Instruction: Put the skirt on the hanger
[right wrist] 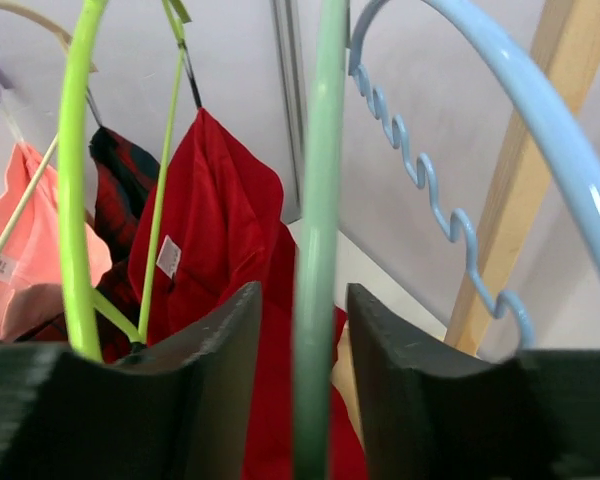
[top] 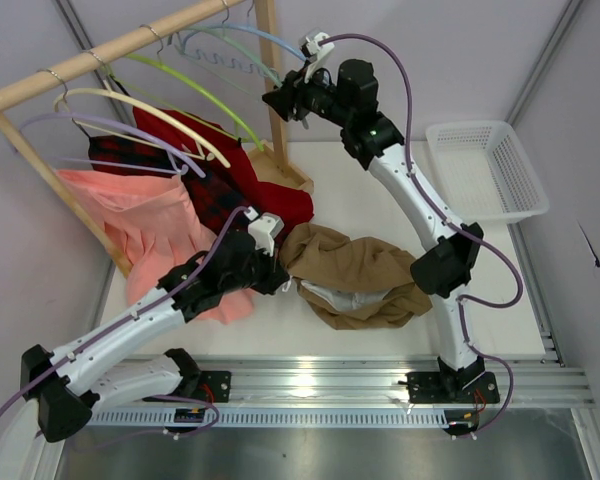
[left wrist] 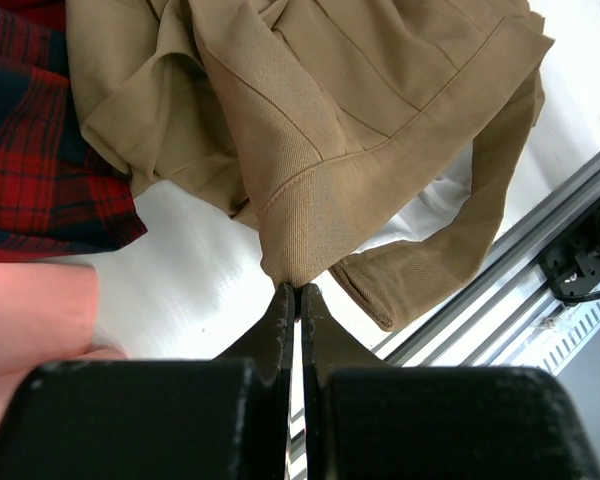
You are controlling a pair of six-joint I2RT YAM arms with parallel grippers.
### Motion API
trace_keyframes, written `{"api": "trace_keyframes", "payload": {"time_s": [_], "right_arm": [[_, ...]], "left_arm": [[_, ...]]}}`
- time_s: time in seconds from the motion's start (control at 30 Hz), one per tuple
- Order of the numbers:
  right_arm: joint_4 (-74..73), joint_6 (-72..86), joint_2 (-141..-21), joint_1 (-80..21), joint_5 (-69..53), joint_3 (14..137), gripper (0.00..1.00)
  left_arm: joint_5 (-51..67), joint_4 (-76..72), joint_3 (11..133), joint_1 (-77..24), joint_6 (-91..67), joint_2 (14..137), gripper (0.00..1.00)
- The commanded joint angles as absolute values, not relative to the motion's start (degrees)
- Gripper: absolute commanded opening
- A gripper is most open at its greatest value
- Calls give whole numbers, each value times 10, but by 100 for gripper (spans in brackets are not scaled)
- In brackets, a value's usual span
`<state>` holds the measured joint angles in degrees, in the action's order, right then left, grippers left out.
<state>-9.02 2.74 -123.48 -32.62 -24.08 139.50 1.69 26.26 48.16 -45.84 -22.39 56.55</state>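
Observation:
The tan skirt (top: 360, 270) lies crumpled on the white table in front of the arm bases. My left gripper (top: 283, 278) is at its left edge, and in the left wrist view this gripper (left wrist: 296, 288) is shut on a fold of the skirt (left wrist: 320, 150). The pale sage-green hanger (top: 255, 58) hangs on the wooden rack at the back. My right gripper (top: 275, 100) is raised to it. In the right wrist view the gripper (right wrist: 302, 290) is open, with the hanger (right wrist: 318, 200) running upright between its fingers and a gap on each side.
The wooden rack (top: 110, 50) also carries a lime-green hanger (top: 200, 95), a light blue hanger (right wrist: 420, 170), a plaid skirt (top: 205, 190), a pink skirt (top: 140, 220) and a red garment (top: 260, 185). A white basket (top: 490, 170) stands at the right. A metal rail (top: 320, 380) runs along the near edge.

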Motion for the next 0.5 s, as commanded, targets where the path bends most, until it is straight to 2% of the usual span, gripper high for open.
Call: {"api": "trace_keyframes", "payload": {"time_s": [0.0, 0.03, 0.07, 0.13, 0.27, 0.47], "right_arm": [[-73, 19, -1252, -329, -215, 1424, 43], [-73, 18, -1255, -330, -211, 1424, 41], [-71, 19, -1256, -330, -208, 1423, 33], [-67, 25, -1259, -330, -205, 1425, 25], [-61, 34, -1260, -331, -204, 1425, 0], [-34, 54, -1238, -337, -192, 1421, 0]], "left_arm": [[12, 252, 472, -450, -215, 548, 0], [13, 252, 473, -449, -214, 546, 0], [11, 254, 472, -448, -213, 545, 0], [11, 257, 472, -447, -212, 542, 0], [7, 257, 470, -445, -209, 539, 0], [8, 255, 463, -439, -210, 532, 0]]}}
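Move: The arm of the mint-green hanger already stands between the right hand's open fingers, about 1 cm ahead, 1 cm left and 1 cm below. From that hand, the light-blue hanger is about 6 cm ahead and 3 cm right, and the lime hanger's near arm about 6 cm back and 6 cm left, both near its height. From the left hand, the mint-green hanger is some 30 cm ahead, 1 cm left and 25 cm up. The right hand eases about 2 cm down and forward while its fingers close, pinching the mint-green hanger's arm. ##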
